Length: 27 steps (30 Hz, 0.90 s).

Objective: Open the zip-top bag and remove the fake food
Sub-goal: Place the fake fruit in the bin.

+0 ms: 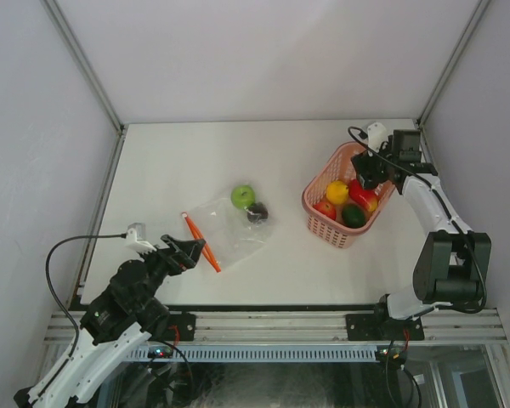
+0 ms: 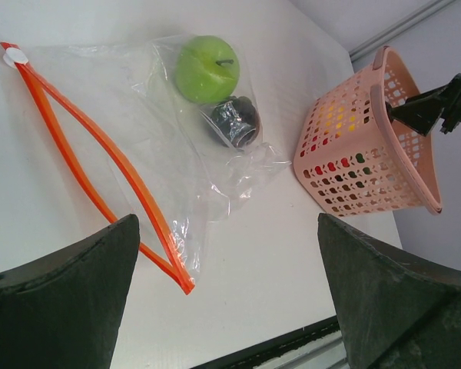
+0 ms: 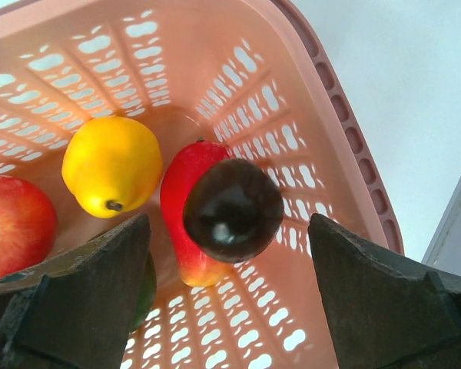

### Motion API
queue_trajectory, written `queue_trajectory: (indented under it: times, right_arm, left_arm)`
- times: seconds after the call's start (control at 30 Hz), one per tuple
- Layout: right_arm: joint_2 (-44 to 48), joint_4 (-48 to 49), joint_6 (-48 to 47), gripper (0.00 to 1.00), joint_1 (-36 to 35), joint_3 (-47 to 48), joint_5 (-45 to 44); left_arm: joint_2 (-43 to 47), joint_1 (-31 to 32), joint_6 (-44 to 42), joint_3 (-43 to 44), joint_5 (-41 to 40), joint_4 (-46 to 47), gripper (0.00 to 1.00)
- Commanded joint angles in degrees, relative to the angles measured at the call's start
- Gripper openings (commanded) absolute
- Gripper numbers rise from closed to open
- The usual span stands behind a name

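The clear zip-top bag point(image 1: 229, 225) lies flat mid-table, and its orange-red zip strip point(image 2: 100, 154) is parted. Inside it are a light green apple point(image 2: 207, 68) and a blackish fruit point(image 2: 236, 121). My left gripper point(image 2: 227, 231) is open and empty, well above the table by the strip's near end. My right gripper point(image 3: 229, 231) is open above the pink basket point(image 3: 353, 154). A dark brown fruit point(image 3: 233, 209) sits between its fingers, touching neither. Below lie a yellow lemon point(image 3: 111, 164), a red apple point(image 3: 11, 227) and a red-yellow fruit point(image 3: 186, 184).
The basket point(image 1: 319, 180) stands at the right, near the right wall, and also holds a dark green fruit point(image 1: 354, 215). White walls close in the table on three sides. A black edge strip point(image 1: 263, 308) runs along the near side.
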<state>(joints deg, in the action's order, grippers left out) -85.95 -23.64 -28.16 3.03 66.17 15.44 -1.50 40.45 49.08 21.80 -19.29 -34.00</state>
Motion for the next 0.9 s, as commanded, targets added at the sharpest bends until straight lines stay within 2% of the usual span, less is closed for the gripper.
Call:
queue_trajectory:
  times: [0.0, 0.2, 0.47, 0.7, 0.87]
  right_arm:
    - [0.2, -0.6, 0.7, 0.83, 1.0, 2.6, 0.0]
    - [2.8, -1.1, 1.0, 0.83, 1.7, 2.8, 2.1]
    - [7.3, -1.2, 2.4, 0.83, 1.6, 2.8, 9.9]
    - [12.4, -0.6, 3.7, 0.83, 1.6, 1.8, 21.1]
    - [15.6, 0.1, 4.2, 0.83, 0.8, 0.9, 30.7]
  left_arm:
    - [-0.7, -0.2, 0.9, 0.3, 0.1, 1.0, 1.0]
    - [-0.5, -0.3, 1.7, 0.5, 0.0, -1.4, 1.0]
    - [-2.2, -0.3, 4.7, 3.0, -2.9, -8.3, 1.0]
    - [-8.2, -0.3, 7.9, 4.7, -6.5, -11.5, 1.0]
    - [-11.9, -0.3, 7.3, 3.5, -6.6, -7.2, 1.0]
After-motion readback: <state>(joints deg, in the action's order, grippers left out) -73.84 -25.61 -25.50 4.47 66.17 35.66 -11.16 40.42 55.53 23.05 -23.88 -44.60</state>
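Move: The right hand, empty over the basket, has the dark fruit left in the bag about 30 cm to its left, 6 back and 12 below. The green apple lies some 4 cm left and 5 farther out from that fruit; the basket's middle is 3 cm left and 3 back of the hand, 7 below. The left hand has the bag's orange zip about 5 cm ahead, 2 left and 14 below; from it the bagged dark fruit is some 16 cm ahead, 12 right and 14 below. With its fingers already open and the dark fruit already let go, the right hand eases a little to the right, then draws away up out of the basket by about 8 cm, going some 5 cm left and a little back, rolling its left side up while the fingers swing counter-clockwise and lift. The left hand, fingers kept wide open, sinks about 5.5 cm and drifts slightly left towards the bag's orange zip, tipping its fingers down some 15 degrees and touching nothing yet. ##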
